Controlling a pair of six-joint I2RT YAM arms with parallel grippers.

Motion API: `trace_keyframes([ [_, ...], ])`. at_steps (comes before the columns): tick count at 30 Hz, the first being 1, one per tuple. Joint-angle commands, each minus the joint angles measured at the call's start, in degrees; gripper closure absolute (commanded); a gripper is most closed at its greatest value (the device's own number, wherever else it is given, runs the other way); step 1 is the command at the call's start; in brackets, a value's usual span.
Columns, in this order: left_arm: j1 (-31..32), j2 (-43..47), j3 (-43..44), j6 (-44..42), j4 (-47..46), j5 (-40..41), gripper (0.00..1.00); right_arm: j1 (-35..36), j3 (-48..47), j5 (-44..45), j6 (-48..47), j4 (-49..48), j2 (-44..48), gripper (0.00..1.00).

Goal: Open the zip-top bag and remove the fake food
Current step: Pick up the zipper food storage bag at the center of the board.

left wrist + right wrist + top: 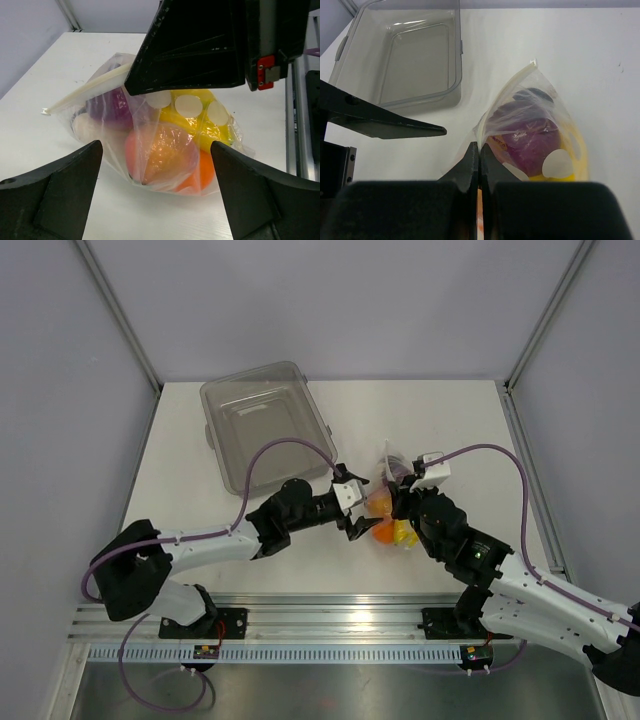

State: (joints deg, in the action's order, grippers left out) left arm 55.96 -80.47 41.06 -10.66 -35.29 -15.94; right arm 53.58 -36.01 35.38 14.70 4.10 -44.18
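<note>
The zip-top bag (392, 502) lies right of the table's middle, its cream zip strip (507, 92) running down into my right gripper (480, 149), which is shut on that edge of the bag. Through the film show the fake food: a yellow banana bunch (200, 120), a peach (160, 155), an orange (206, 172) and a dark purple-red piece (532, 137). My left gripper (155, 152) stands open just left of the bag, a finger on either side of its lower end, touching nothing. From above, the left gripper (360, 506) and the right gripper (400, 502) face each other across the bag.
A rigid clear-grey tub (265, 425) sits at the back left, empty, well apart from the bag. Grey walls close the table on three sides. A metal rail (330, 615) with both arm bases runs along the near edge.
</note>
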Motion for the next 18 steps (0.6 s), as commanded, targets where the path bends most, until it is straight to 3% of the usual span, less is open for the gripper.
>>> trace_keyframes([
  [1,1.9,-0.7,3.9,-3.1,-0.4,5.3,0.08,0.4,-2.3,0.3,2.0,-3.5,0.1,1.00],
  [7,2.6,-2.1,5.1,-2.6,-1.4,10.6,0.11,0.4,-1.9,-2.6,2.3,-6.0,0.7,1.00],
  [14,2.7,-3.0,6.0,-2.1,-0.7,12.8,0.23,0.4,-1.2,-4.3,2.2,-7.0,1.8,1.00],
  [18,2.6,-3.7,7.1,-2.0,0.2,12.9,0.35,0.5,-0.9,-5.2,2.2,-7.4,2.2,1.00],
])
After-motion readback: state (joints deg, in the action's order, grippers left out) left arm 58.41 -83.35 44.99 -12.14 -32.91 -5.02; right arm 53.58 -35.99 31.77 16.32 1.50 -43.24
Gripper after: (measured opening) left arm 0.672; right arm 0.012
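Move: The zip-top bag of fake food lies about 8 cm to the left gripper's right, level with it fore and aft and some 4 cm lower. Its zipper strip runs about 6 cm ahead and 6 cm to the right, near the left fingers' height. The clear box stands about 22 cm ahead and 26 cm to the left, below. From the right hand, already pinching the zipper's near end, the bag's middle hangs about 7 cm below, roughly 2 cm to the right. Bring the left gripper about 2 cm forward beside the bag, towards the zipper strip, swinging its fingers some 10 degrees counter-clockwise and starting to close them from wide open to about two-thirds. Keep the right fingers shut on the zipper end, easing that hand 1 to 1.5 cm up and as far left, with a slight roll. ##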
